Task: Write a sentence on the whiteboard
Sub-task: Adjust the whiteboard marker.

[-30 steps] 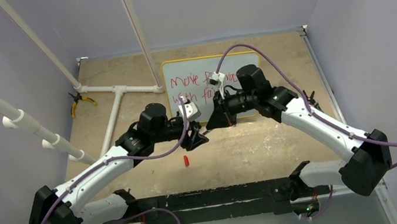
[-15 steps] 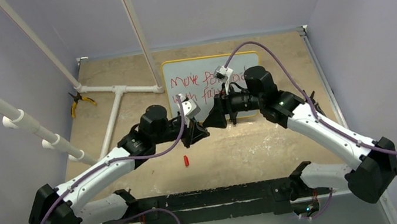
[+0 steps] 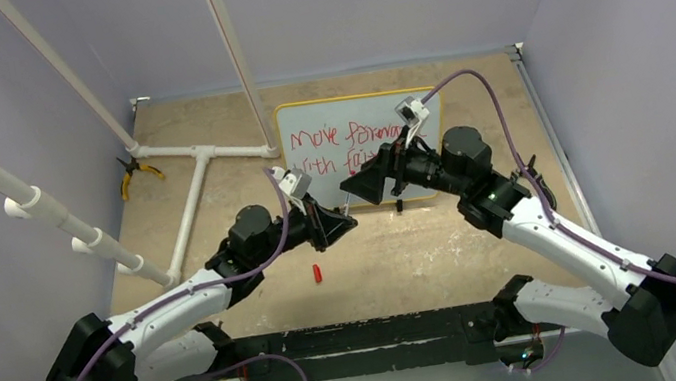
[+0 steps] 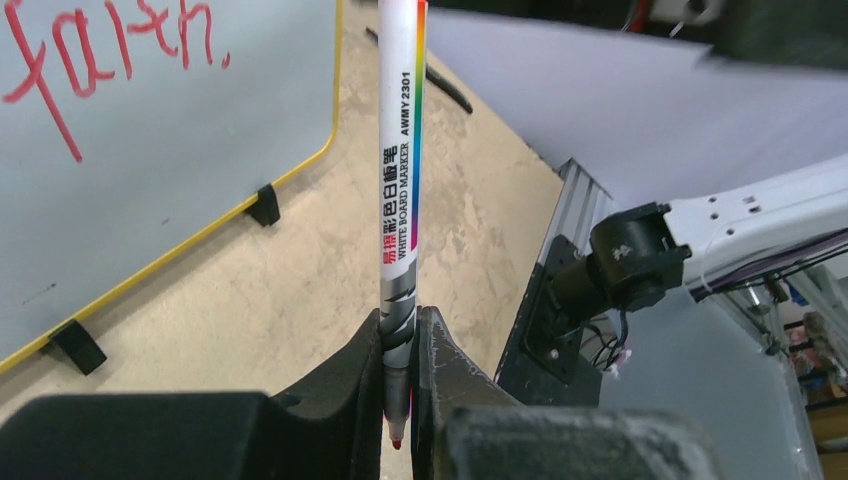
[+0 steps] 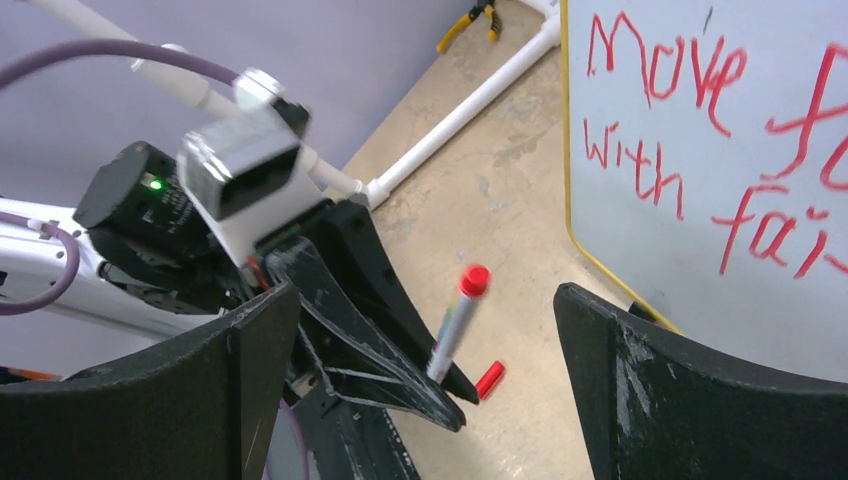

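Observation:
The whiteboard [image 3: 358,112] lies at the back middle of the table, yellow-framed, with the sentence [image 3: 338,148] in red on it in two lines. In the right wrist view the whiteboard [image 5: 720,250] shows "Move" and "with fai" of the sentence [image 5: 660,120]. My left gripper [image 3: 339,221] is shut on a white whiteboard marker [image 4: 402,190], gripped near its bare red tip, which points back between the jaws. My right gripper [image 3: 361,187] hangs open just beyond it, with the marker [image 5: 452,325] standing free between its spread fingers [image 5: 250,380].
A red marker cap [image 3: 317,273] lies on the table in front of the grippers. Yellow-handled pliers [image 3: 131,174] and a white pipe frame [image 3: 198,161] sit at the back left. A black metal rail [image 3: 365,333] runs along the near edge.
My left gripper has shut on the marker while my right gripper has opened and let go of it. The right gripper has risen and moved toward the back, and the left has stayed nearly in place.

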`<action>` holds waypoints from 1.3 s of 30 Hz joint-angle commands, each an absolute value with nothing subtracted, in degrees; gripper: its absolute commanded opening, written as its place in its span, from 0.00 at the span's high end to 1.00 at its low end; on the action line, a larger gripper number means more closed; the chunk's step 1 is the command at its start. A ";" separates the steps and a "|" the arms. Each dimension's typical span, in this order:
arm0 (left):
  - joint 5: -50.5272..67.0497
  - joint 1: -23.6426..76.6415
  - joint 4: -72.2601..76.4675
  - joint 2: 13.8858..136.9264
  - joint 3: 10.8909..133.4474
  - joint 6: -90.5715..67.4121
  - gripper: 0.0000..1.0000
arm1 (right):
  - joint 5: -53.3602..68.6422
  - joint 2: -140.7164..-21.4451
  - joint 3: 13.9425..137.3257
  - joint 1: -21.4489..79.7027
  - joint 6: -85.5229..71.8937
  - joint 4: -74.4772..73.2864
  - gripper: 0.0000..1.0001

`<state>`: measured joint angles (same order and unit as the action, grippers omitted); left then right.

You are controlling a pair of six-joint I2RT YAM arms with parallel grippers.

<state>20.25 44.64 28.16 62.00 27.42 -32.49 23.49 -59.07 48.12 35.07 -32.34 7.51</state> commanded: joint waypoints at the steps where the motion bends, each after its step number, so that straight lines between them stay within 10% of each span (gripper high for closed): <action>1: 18.70 44.48 40.14 60.03 26.25 -37.42 1.00 | 21.76 -58.20 44.66 35.04 -37.88 14.60 0.02; 23: 18.28 44.49 35.41 60.80 28.46 -36.02 1.00 | 32.57 -64.46 41.69 35.42 -38.02 22.44 1.00; 32: 5.40 44.47 13.06 57.31 29.11 -36.08 0.69 | 22.54 -60.33 41.38 35.40 -33.80 18.64 1.00; 39: -8.60 44.56 -8.20 56.56 28.22 -46.58 0.63 | 16.07 -55.26 40.59 35.39 -30.31 15.92 1.00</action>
<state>1.96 44.75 8.43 56.77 28.27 -39.35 21.02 -59.20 40.75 35.51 -33.45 15.55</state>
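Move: The left hand still pinches the marker near its writing end; the marker's middle lies about 2 cm ahead of that hand and 4 cm above. From the open right hand, the marker's middle is roughly 6 cm below, 2 cm back and 2 cm to the left. The whiteboard's middle stands some 9 cm ahead of the right hand, 3 cm right and 20 cm below; the loose red cap lies about 8 cm back, 10 cm left and 30 cm below. Downward about 4 cm, then left and slightly back, the open right hand comes over the marker and shuts on its middle, while the left hand lifts the marker some 3 cm and holds. The left fingers then part and leave down and to the left, turning counter-clockwise; the right hand draws back to its right and slightly forward, keeping its grip. ##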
